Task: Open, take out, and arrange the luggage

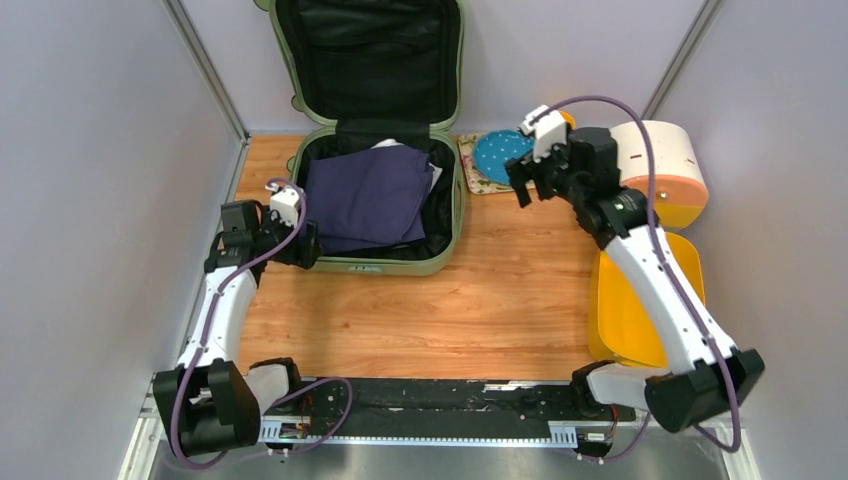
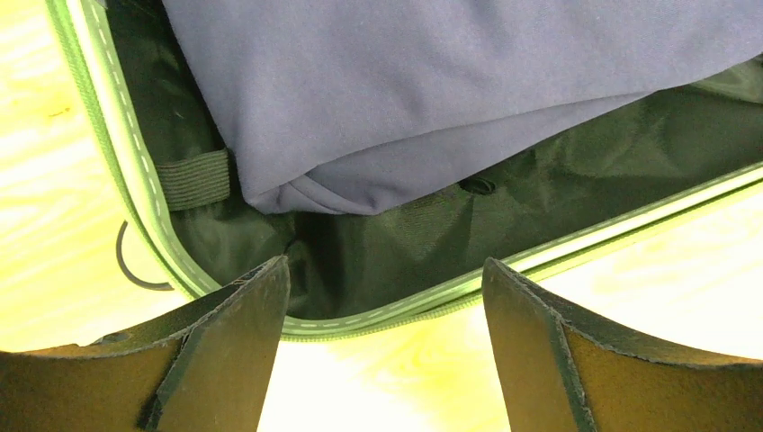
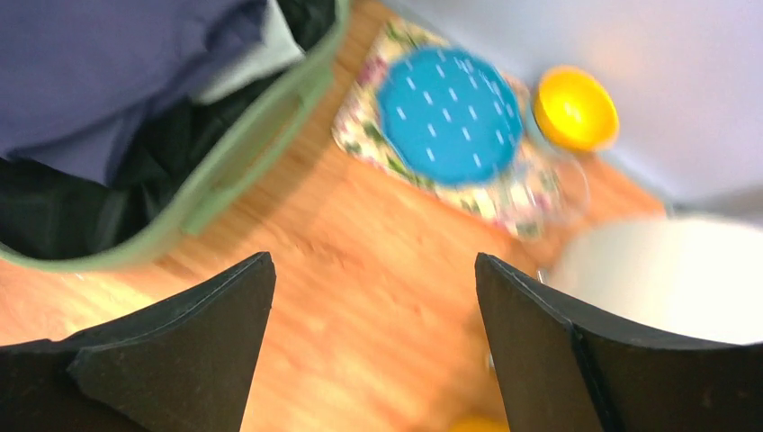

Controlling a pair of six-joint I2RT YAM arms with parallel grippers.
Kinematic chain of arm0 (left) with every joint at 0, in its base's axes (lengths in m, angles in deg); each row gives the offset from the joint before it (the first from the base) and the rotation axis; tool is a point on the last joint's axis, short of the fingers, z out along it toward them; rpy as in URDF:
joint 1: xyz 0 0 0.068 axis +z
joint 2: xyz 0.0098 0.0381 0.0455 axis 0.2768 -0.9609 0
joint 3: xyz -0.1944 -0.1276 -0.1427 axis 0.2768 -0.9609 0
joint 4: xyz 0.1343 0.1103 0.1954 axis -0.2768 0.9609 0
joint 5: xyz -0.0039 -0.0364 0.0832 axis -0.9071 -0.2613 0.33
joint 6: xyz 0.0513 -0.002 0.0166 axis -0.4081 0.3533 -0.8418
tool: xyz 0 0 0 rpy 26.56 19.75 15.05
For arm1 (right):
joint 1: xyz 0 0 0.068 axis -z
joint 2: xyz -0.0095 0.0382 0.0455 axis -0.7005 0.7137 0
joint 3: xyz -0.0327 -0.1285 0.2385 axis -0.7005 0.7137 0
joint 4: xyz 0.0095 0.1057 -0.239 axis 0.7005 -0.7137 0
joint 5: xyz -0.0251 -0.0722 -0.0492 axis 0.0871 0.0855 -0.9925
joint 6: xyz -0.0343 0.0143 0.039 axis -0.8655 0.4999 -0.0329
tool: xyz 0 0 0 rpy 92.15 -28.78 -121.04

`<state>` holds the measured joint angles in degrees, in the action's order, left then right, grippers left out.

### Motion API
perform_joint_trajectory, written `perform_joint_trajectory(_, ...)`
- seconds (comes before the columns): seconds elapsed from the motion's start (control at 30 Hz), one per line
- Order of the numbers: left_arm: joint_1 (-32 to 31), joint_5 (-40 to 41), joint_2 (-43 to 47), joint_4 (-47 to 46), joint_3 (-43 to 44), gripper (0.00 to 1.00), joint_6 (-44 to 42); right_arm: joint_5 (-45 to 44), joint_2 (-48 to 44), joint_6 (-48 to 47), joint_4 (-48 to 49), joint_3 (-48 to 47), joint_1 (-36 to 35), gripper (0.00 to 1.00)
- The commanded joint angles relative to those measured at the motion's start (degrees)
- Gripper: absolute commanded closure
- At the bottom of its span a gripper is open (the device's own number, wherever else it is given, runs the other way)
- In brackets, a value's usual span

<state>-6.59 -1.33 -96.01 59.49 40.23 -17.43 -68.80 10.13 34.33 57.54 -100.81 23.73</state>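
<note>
The sage-green luggage [image 1: 385, 262] lies open at the back of the table, its black-lined lid [image 1: 370, 60] leaning against the rear wall. A folded navy cloth [image 1: 370, 195] fills the lower half, with something white under its far edge. My left gripper [image 1: 305, 245] is open at the case's front-left corner. In the left wrist view its fingertips [image 2: 385, 263] straddle the green rim [image 2: 135, 153], with the navy cloth [image 2: 405, 81] just beyond. My right gripper [image 1: 522, 185] hangs open and empty above the wood, right of the case [image 3: 243, 153]; in its wrist view [image 3: 373, 257] only tabletop shows between the fingers.
A blue plate [image 1: 500, 152] rests on a floral mat [image 3: 360, 135] right of the case, with a small yellow bowl [image 3: 576, 108] behind it. A round cream-and-orange drawer box [image 1: 665, 170] and a yellow tray [image 1: 625, 310] stand along the right side. Grey walls close in left and right.
</note>
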Motion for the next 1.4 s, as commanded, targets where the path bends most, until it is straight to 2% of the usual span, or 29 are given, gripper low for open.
perform_joint_trajectory(0.0, 0.0, -1.1, 4.0, 0.6, 0.9, 0.13, -1.0, -7.3, -8.1, 4.9, -14.2, 3.7, 6.4, 0.12)
perform_joint_trajectory(0.17, 0.1, -2.0, 6.6, -0.7, 0.6, 0.12, 1.6, -12.6, -11.2, 3.5, -24.5, 7.6, 17.6, 0.12)
perform_joint_trajectory(0.33, 0.1, -2.1, 7.5, -2.4, -0.4, 0.12, 4.0, -14.0, -8.8, 1.4, -27.6, 11.8, 25.5, 0.11)
perform_joint_trajectory(0.47, 0.1, -1.6, 8.7, -3.2, -0.7, 0.12, 5.0, -14.3, -4.7, 0.3, -27.5, 15.8, 28.9, 0.13)
perform_joint_trajectory(0.6, 0.1, -0.9, 9.9, -3.5, -1.4, 0.11, 5.9, -8.0, -0.8, -0.1, -27.5, 18.1, 30.3, 0.24)
perform_joint_trajectory(0.67, 0.1, -0.7, 10.4, -3.3, -1.7, 0.11, 6.0, -4.3, 0.0, -0.4, -27.5, 19.3, 30.3, 0.28)
perform_joint_trajectory(0.7, 0.0, -0.8, 10.4, -3.0, -1.7, 0.11, 6.0, -1.7, 0.3, -0.4, -27.7, 19.5, 30.3, 0.38)
perform_joint_trajectory(0.77, 0.1, -1.0, 10.7, -2.6, -1.6, 0.11, 6.1, 1.3, 0.5, -0.7, -30.4, 19.1, 30.2, 0.49)
perform_joint_trajectory(0.8, 0.0, -1.4, 10.7, -2.6, -1.6, 0.12, 6.3, 5.1, 0.3, -1.1, -31.8, 18.8, 30.1, 0.66)
perform_joint_trajectory(0.87, 0.1, -1.7, 10.7, -2.6, -1.4, 0.12, 6.8, 7.4, -0.9, -2.6, -34.0, 18.0, 29.5, 0.79)
perform_joint_trajectory(0.9, 0.1, -2.2, 10.7, -2.7, -1.3, 0.12, 7.0, 9.4, -2.5, -3.2, -34.3, 18.0, 28.6, 0.98)
perform_joint_trajectory(1.13, 0.1, -2.9, 9.3, -3.1, 0.5, 0.12, 8.4, 15.3, -6.7, -10.0, -39.4, 17.4, 21.1, 1.00)
perform_joint_trajectory(1.37, 0.0, -2.9, 8.5, -2.7, 2.1, 0.12, 8.3, 19.5, -9.7, -14.3, -42.8, 17.0, 8.8, 1.00)
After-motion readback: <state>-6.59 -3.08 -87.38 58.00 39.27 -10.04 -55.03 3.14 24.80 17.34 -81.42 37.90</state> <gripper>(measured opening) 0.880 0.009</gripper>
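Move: The yellow bin's middle is some 16 cm back, 26 cm right and 25 cm below my right hand; the bin's left rim is nearer, about 17 cm to the right. The drawer box stands roughly 5 cm ahead and 29 cm right, the blue plate about 15 cm straight ahead, and the open luggage 29 cm left and 3 cm ahead, all well below. From my left hand the bin is some 66 cm right and 9 cm back. I sweep my open right hand right, back and down about 20 cm, tipping the fingers steeply down onto the yellow bin's left rim, and pinch the thin wall near its middle. Keeping that pinch I drag the bin some 10 cm left and a little back, rising slightly and turning counter-clockwise about 30 degrees. My open left hand lifts about 4 cm by the luggage's near-left corner. ##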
